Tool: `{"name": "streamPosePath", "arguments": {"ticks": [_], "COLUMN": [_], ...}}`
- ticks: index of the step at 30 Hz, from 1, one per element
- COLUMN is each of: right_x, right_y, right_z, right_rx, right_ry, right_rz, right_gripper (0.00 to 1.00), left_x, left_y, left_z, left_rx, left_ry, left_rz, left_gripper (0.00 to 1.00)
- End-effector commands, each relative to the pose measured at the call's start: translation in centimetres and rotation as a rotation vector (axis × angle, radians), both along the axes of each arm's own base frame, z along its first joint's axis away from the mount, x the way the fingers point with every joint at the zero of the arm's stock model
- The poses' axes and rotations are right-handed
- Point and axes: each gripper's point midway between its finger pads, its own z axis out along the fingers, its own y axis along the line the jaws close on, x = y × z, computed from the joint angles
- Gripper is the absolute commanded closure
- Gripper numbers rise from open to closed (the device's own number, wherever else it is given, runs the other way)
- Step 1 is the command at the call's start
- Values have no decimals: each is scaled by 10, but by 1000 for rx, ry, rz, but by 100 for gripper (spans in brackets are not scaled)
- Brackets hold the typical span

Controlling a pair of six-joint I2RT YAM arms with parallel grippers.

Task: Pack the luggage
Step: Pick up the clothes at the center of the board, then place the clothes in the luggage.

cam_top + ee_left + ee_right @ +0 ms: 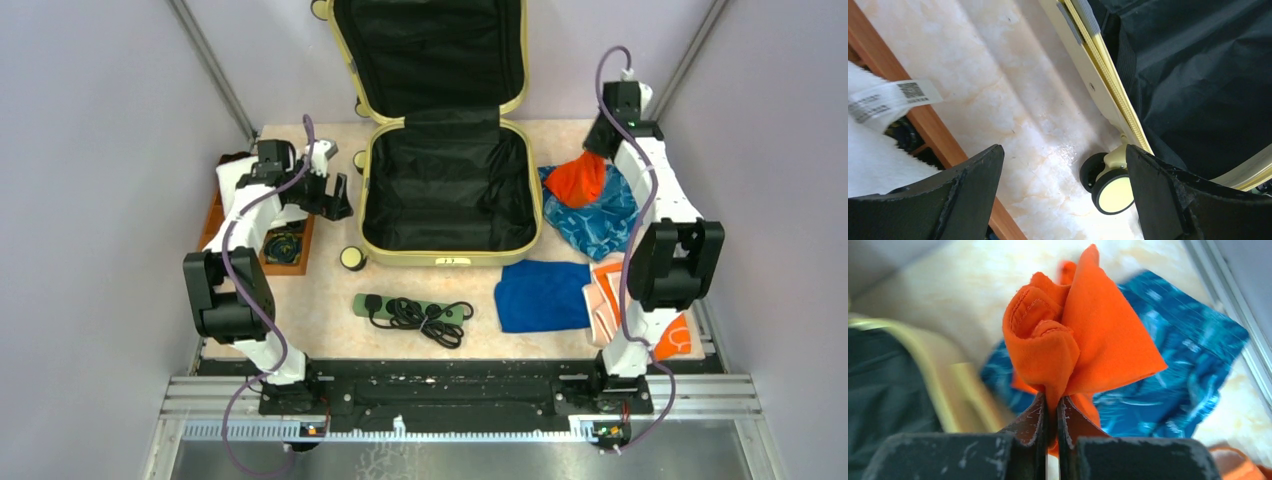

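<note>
The luggage [400, 252] lies open in the middle at the back of the table, pale yellow with black lining, its lid [430, 50] standing up behind. My right gripper [598, 145] hangs just right of it, shut on an orange cloth [578, 180] lifted off a blue patterned cloth [600, 220]. In the right wrist view the jaws [1052, 405] pinch the orange cloth [1088, 340] above the blue cloth [1173, 365]. My left gripper [335, 195] is open and empty left of the luggage. Its wrist view shows the gripper [1063, 148] over bare table beside a wheel [1110, 192] and the rim [1098, 75].
A green power strip with a coiled black cable [410, 310] lies in front of the luggage. A folded blue cloth [542, 295] and orange-and-peach clothes [605, 300] lie at the front right. A wooden tray [215, 215] sits at the left, with a white labelled towel [868, 150].
</note>
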Motion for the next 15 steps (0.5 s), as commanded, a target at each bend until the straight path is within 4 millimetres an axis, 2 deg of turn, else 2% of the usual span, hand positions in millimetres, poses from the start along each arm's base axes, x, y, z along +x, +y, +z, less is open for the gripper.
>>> {"name": "streamPosePath", "arguments": {"ticks": [1, 4, 9, 15], "right_x": [2, -3, -20, -38], "right_y": [49, 92, 168, 281], "right_z": [137, 172, 228, 249], "right_rx": [-19, -32, -68, -39], "right_ry": [-298, -353, -449, -487], "right_rz": [129, 227, 388, 650], "right_gripper": [100, 100, 100, 100], "left_x": [8, 11, 11, 6], "left_y": [8, 16, 29, 30], "left_z": [32, 42, 46, 52], "left_rx": [-32, -50, -37, -28], "left_ry": [-36, -45, -35, -51], "left_rz": [30, 67, 111, 116], "left_gripper": [3, 3, 3, 3]}}
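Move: The orange clothes, already pinched in the right hand, go towards the open suitcase, whose main shell is centred about 35 cm to that hand's left, 5 cm nearer the base and a little lower; its right rim is roughly 13 cm to the hand's left, also 5 cm nearer. The blue patterned clothes lie 10 cm below, some 6 cm back and 3 cm right. From the left hand, the suitcase's middle is about 25 cm right and 3 cm ahead, near its height. The orange clothes, kept in the right hand's closed fingers, are swept quickly up and left by about 23 cm each way, off the blue patterned clothes and over the suitcase's right rim, drifting slightly back late on. That wrist swings counter-clockwise and tips its fingers up towards level. The open, empty left hand backs off left and up, some 3 cm each. ##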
